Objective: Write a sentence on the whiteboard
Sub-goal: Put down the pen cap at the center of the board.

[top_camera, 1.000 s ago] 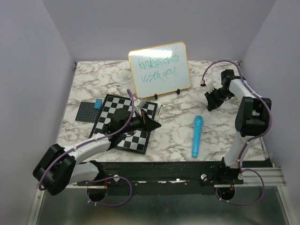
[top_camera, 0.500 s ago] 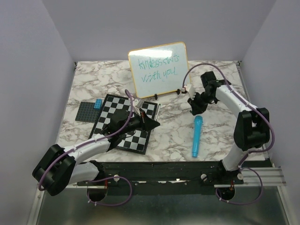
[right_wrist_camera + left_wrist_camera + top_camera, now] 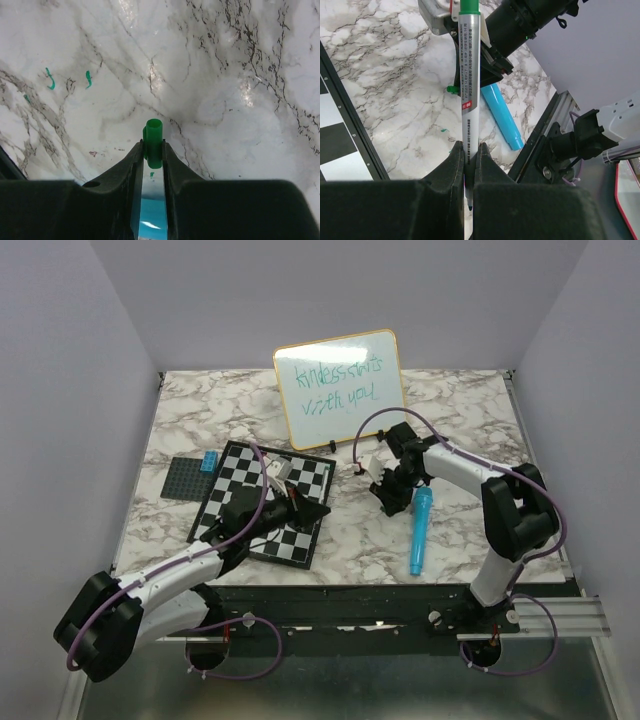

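The whiteboard [image 3: 341,388] stands upright at the back of the table, and the sentence [image 3: 330,385] shows on it in two lines of green handwriting. My left gripper [image 3: 318,508] [image 3: 468,147] is shut on a white marker [image 3: 469,75] with a green end, which points up. My right gripper [image 3: 389,504] [image 3: 153,147] hangs low over the marble table top, shut on a small green marker cap [image 3: 154,141]. That cap [image 3: 452,90] sits just left of the marker's barrel in the left wrist view.
A light blue cylinder [image 3: 419,530] lies on the table just right of my right gripper. A checkered board [image 3: 250,475] lies under the left arm, with a dark baseplate [image 3: 183,478] and a blue brick [image 3: 210,461] to its left. Small green ink marks [image 3: 50,80] spot the table.
My right arm has swung from the right side leftward and nearer, down beside the blue cylinder. My left gripper has drawn back slightly to the left with the marker.
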Controlling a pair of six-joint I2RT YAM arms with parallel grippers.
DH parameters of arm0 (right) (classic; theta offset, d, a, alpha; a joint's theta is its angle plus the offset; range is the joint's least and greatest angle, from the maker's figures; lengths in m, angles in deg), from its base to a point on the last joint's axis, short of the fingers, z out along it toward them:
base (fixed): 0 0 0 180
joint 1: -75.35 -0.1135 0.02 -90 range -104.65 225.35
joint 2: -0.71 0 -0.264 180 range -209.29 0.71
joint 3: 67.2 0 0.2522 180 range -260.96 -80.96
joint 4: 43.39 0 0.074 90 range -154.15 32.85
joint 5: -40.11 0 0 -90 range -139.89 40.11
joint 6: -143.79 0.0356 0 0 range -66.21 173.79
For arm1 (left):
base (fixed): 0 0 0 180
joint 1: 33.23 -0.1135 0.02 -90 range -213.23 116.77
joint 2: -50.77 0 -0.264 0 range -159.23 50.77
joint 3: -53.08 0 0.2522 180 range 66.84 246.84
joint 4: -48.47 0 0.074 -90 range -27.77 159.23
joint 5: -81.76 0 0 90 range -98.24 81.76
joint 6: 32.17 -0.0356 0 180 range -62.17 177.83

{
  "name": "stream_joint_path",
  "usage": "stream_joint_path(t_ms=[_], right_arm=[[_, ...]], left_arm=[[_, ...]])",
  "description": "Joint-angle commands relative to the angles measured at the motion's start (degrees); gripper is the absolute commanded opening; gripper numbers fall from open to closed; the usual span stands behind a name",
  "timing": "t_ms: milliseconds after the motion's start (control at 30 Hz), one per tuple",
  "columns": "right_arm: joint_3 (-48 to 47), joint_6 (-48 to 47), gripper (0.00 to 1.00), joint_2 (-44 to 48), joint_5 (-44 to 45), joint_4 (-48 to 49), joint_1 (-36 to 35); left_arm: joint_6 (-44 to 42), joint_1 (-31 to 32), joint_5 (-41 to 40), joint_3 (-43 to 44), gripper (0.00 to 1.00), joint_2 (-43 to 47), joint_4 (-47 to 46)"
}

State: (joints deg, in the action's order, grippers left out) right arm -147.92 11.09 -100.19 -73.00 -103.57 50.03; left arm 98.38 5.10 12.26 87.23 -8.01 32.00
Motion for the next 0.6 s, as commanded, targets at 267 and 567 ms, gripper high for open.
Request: stream_joint_path(t_ms=[267, 567], right_arm=[[1.7, 3.1, 0.53, 0.2, 4.7, 3.7, -3.1], [-2.5, 3.9, 0.57, 13.2, -10.3, 2.4, 1.1]], left_arm=[[3.3, 0.0, -3.9, -3.9, 0.0, 2.6, -2.3], [6.0, 0.1, -0.5, -5.5, 0.0, 2.0, -10.5]])
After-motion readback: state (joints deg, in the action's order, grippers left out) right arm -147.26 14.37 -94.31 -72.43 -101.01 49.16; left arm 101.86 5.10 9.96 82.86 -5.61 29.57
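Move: The right hand still has the green pen cap between its fingertips. The bare table spot for it is almost directly below, about 2 cm down. The blue tube's middle lies some 8 cm right and 5 cm back, the chessboard's about 30 cm left and 4 cm ahead. The whiteboard's right foot is roughly 24 cm ahead and 2 cm left. From the left hand, that spot is about 16 cm right, 7 cm ahead and 16 cm below. Down first, by about 2 cm, the right hand takes the cap to the marble beside the blue tube while its fingers spread from a narrow grip to over half open. With the cap let go, it turns back and rises nearly 5 cm, drifting slightly forward. The left hand keeps its grip on the pen, dipping about 2 cm and coming partly back up. ##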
